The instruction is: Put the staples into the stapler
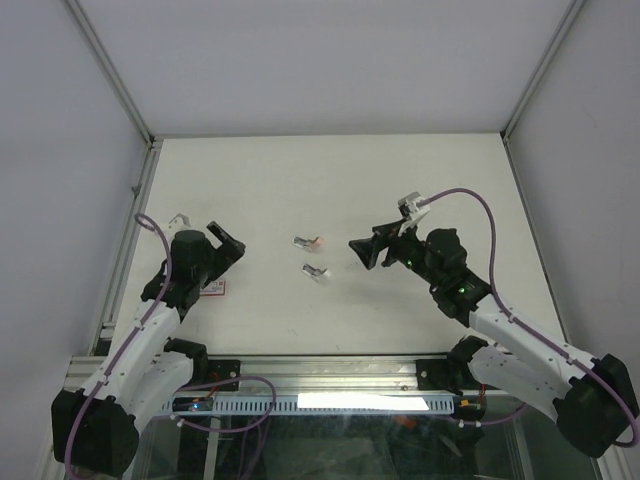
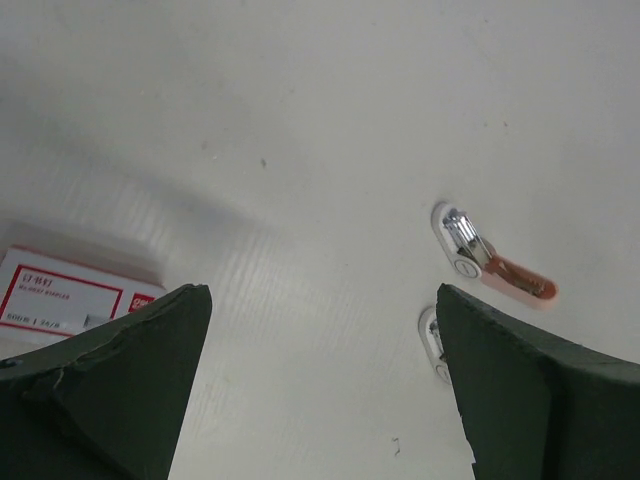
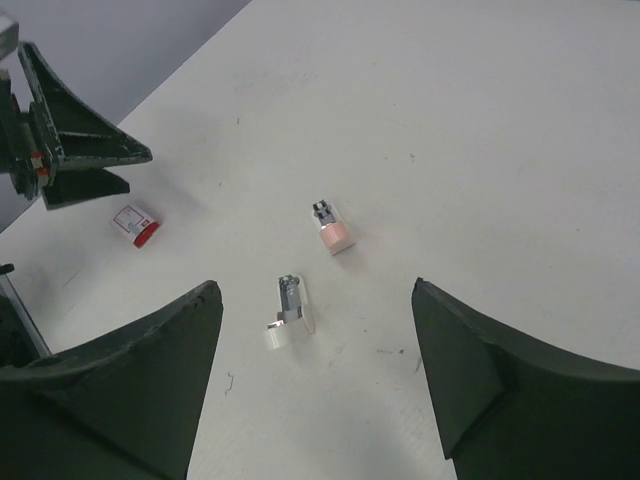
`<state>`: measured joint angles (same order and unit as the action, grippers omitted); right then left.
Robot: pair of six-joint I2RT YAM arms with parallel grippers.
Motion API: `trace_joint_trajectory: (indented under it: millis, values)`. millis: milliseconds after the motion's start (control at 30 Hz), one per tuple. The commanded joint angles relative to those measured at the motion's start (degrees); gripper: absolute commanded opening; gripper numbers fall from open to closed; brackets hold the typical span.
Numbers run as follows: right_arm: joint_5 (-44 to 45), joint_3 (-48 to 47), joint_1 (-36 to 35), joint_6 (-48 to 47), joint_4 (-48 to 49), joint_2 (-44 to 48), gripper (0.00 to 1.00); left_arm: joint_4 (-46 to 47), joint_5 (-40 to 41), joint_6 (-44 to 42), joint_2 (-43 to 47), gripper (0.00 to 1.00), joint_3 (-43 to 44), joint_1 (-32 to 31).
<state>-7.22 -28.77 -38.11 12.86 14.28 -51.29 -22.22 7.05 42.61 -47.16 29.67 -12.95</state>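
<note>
The stapler (image 1: 310, 242), tiny, pale pink on a white base with grey metal showing, lies mid-table; the wrist views show it too (image 3: 330, 228) (image 2: 495, 262). Just nearer lies a similar small white piece (image 3: 288, 312) (image 1: 316, 271) with a grey metal strip in its channel; whether that strip is the staples I cannot tell. My right gripper (image 3: 315, 290) (image 1: 362, 252) hovers open to the right of both, holding nothing. My left gripper (image 2: 322, 292) (image 1: 232, 243) stands wide open and empty well to their left, its right finger hiding part of the white piece (image 2: 431, 340).
A flat red-and-white box (image 1: 212, 288) (image 2: 70, 295) (image 3: 137, 224) lies by the left gripper. Several small dark bits or marks are scattered on the white table (image 1: 420, 180). Enclosure walls and aluminium posts ring the table.
</note>
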Motion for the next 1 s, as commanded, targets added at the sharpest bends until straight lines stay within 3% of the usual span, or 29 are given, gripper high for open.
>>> trace_joint_trajectory:
  millis: [0, 200, 367, 567, 700, 967]
  values:
    - [-1.85, -1.66, 3.67, 1.70, -3.16, 3.11, 0.79, -2.95, 8.91, 16.64, 2.40, 0.99, -1.95, 1.50]
    - [-2.97, -0.67, 7.94, 2.90, -3.91, 4.35, 0.79, -13.90, 16.68, 30.84, 3.52, 0.99, -2.94, 1.52]
    - [-4.37, -0.46, 10.47, 4.17, -3.68, 3.24, 0.79, -20.43, 19.57, 35.87, 0.63, 0.99, -1.41, 1.47]
    - [-5.66, -0.37, 12.25, 5.40, -3.18, 1.08, 0.79, -21.50, 19.97, 38.61, -2.85, 0.99, -2.38, 1.50]
    - [-6.18, -0.09, 13.16, 5.83, -2.74, 1.01, 0.79, -20.36, 21.20, 37.82, -4.76, 0.99, -2.43, 1.52]
    - [-6.77, 0.06, 14.39, 6.37, -2.61, 0.57, 0.79, -9.20, 23.15, 20.00, -11.60, 0.99, 0.79, 1.48]
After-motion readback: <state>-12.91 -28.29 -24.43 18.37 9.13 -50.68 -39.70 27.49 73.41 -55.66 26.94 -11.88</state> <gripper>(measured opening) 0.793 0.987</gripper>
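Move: The staples box lies about 5 cm back, 7 cm to the left and 11 cm below the open left hand. The white stapler is some 26 cm right of the box and 4 cm farther out, the pink stapler about 24 cm right and 12 cm farther out. From the right hand, the box is roughly 39 cm left, 4 cm back and 20 cm below. Left hand sinks about 8 cm, going left and back to the staples box, turning counter-clockwise; right hand retreats rightward. ##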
